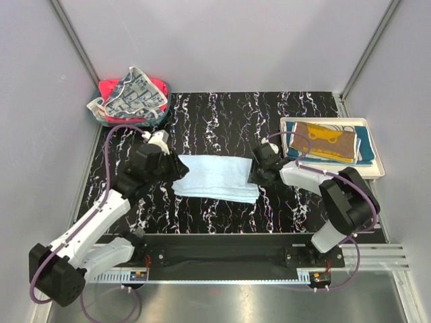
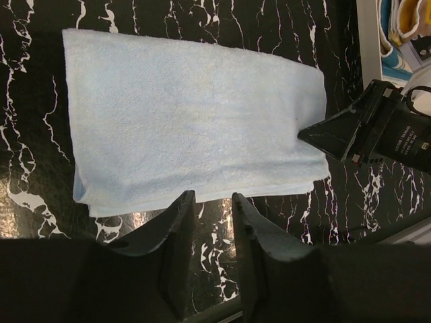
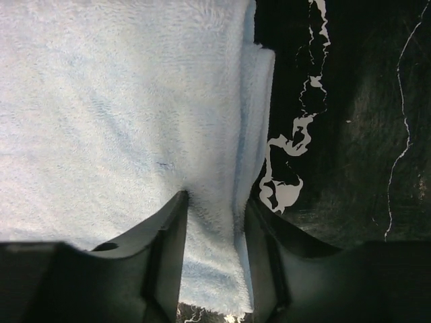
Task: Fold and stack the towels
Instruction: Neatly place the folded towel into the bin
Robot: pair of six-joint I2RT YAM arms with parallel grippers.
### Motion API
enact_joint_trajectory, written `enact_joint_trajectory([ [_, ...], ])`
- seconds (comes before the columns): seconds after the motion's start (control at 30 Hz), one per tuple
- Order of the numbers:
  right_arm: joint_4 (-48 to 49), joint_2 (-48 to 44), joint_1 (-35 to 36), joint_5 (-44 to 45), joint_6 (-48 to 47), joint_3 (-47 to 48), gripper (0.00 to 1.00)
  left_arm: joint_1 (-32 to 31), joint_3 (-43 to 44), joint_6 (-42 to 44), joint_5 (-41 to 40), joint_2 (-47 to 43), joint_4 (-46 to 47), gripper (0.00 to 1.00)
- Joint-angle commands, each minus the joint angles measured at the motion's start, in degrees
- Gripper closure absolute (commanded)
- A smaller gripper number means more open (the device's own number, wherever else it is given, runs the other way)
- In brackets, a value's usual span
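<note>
A light blue towel point(image 1: 217, 176) lies folded flat in the middle of the black marble table. It shows in the left wrist view point(image 2: 195, 128) and the right wrist view point(image 3: 121, 114). My left gripper point(image 1: 176, 168) hovers at the towel's left edge, its jaws point(image 2: 213, 202) slightly apart with only table between them. My right gripper point(image 1: 257, 176) is at the towel's right edge, and its jaws point(image 3: 214, 202) are closing around a ridge of towel. A mustard-brown towel point(image 1: 326, 140) lies on a teal towel point(image 1: 360, 145) at the right. A white printed towel point(image 1: 135, 94) and a red-pink towel point(image 1: 108, 87) lie heaped at the back left.
The cream tray point(image 1: 374, 168) at the right holds the stacked towels; its rim shows in the left wrist view point(image 2: 367, 40). The teal bin point(image 1: 160, 111) at the back left corner holds the heaped towels. Grey walls close the back and sides.
</note>
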Motion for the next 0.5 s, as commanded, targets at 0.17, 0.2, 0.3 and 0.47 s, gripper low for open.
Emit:
enact_joint_trajectory([
  [0.17, -8.9, 3.1, 1.9, 6.8, -0.8, 3.1, 1.0, -0.2, 3.4, 3.6, 2.1, -3.5, -2.9, 0.66],
  [0.2, -10.4, 2.8, 1.8, 9.3, -1.5, 4.0, 1.0, -0.2, 3.6, 3.9, 2.3, -3.6, -3.2, 0.66],
  [0.3, -17.0, -0.2, 1.9, 14.7, -3.6, 8.0, 1.0, -0.2, 4.6, 4.8, 3.1, -4.0, -4.3, 0.66],
  [0.47, -29.6, -1.7, 1.8, 23.2, -11.4, 20.6, 1.0, -0.2, 7.0, 7.6, 2.4, -4.5, -7.2, 0.65],
])
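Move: The folded towel lies under the right hand, its right edge already between the open fingers. Its middle is some 11 cm to that hand's left, about 1 cm farther out and a centimetre below. The bin with the stacked towels has its middle about 22 cm to the right hand's right and 10 cm farther out, roughly level. From the raised left hand, the folded towel's middle lies about 9 cm right, 3 cm ahead and 15 cm below. The right fingers shut from half open and pinch the folded towel's right edge while the hand stays put. Keeping that pinch, the hand draws the towel about 3.5 cm right towards the bin while rising as much, its fingertips swinging over to the right by some 15 degrees. The left hand, free of the towel, eases up and back a couple of centimetres. ##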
